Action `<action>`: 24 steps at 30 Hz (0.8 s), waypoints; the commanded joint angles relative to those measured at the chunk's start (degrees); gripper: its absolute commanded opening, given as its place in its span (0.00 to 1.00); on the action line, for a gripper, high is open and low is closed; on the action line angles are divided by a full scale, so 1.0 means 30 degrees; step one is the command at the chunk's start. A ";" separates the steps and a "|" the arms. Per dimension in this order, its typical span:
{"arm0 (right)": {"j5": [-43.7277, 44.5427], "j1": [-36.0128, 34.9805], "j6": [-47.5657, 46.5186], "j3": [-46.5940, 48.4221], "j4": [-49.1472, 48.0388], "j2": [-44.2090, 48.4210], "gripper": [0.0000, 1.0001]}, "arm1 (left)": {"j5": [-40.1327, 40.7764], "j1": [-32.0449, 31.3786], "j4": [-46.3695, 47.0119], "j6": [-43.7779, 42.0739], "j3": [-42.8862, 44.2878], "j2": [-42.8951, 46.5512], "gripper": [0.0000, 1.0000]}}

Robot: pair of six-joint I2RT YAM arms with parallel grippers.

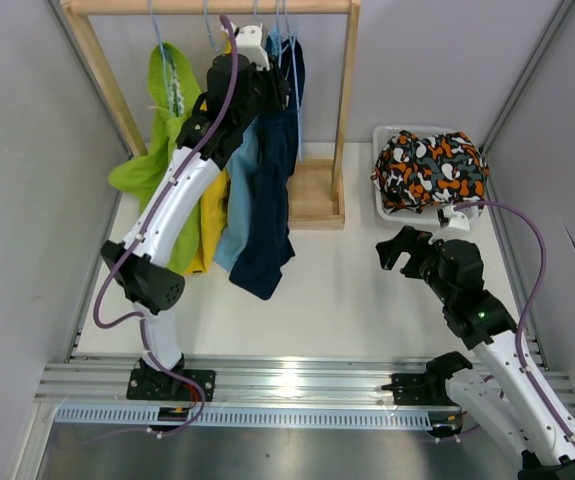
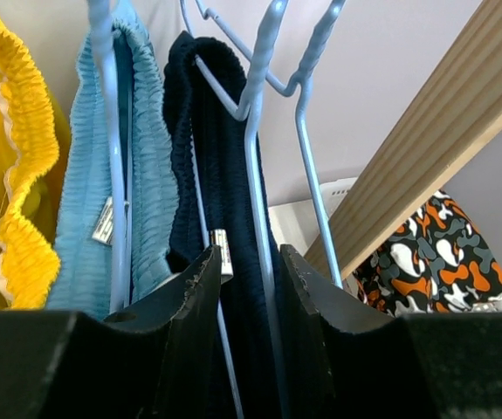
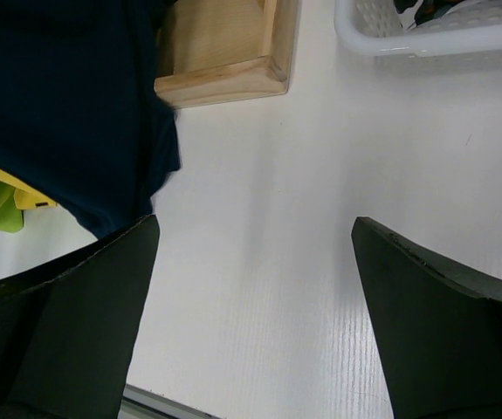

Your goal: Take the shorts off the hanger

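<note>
Four pairs of shorts hang on light blue wire hangers (image 2: pixel 259 87) from the wooden rack (image 1: pixel 345 100): lime green (image 1: pixel 162 130), yellow (image 1: pixel 210 230), light blue (image 1: pixel 239 210) and navy (image 1: pixel 272 200). My left gripper (image 1: pixel 267 85) is raised to the rail. In the left wrist view its jaws (image 2: pixel 249 253) stand narrow around the navy shorts (image 2: pixel 207 131), with dark fabric and hanger wire filling the gap. The light blue (image 2: pixel 146 157) and yellow (image 2: pixel 24 175) pairs hang to its left. The patterned shorts (image 1: pixel 427 165) lie in a white bin. My right gripper (image 1: pixel 395 250) hovers open and empty over the table (image 3: pixel 255 236).
The white bin (image 1: pixel 379 135) stands at the back right, beside the rack's wooden base (image 1: pixel 317 195). In the right wrist view the base (image 3: pixel 224 52) and the bin's rim (image 3: pixel 425 35) are ahead. Grey walls close in on both sides.
</note>
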State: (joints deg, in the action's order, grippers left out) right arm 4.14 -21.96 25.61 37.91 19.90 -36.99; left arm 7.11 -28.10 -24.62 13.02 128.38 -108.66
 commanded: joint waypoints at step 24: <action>-0.0121 -0.0094 -0.0127 0.1777 -0.0716 0.0055 0.99 | 0.1613 -0.0185 -0.2514 -0.3372 0.4436 0.4198 0.00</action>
State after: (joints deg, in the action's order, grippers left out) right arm 4.03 -21.98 25.26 40.58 19.00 -37.80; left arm 10.66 -28.49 -38.02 5.65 138.87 -103.63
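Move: The near wire of the navy shorts' hanger is just entering my left hand's open fingers, about 2 cm ahead, 1 cm to the right and level. The navy shorts hang roughly 3 cm ahead and 15 cm below. The empty hanger is some 4 cm ahead and 5 cm right; the light-blue shorts are about 5 cm ahead, 6 cm left and 14 cm down. From my right hand the navy hanger lies around 26 cm ahead, 23 cm left and 22 cm above. I ease my left hand forward a centimetre or two as the fingers shut and pinch the navy shorts' hanger by its wire. Then, keeping that pinch, I draw it up and back towards myself, each about 7 cm, and some 5 cm to the left, with the hand's left side tilting up slightly. My open right hand lifts about 2 cm. ##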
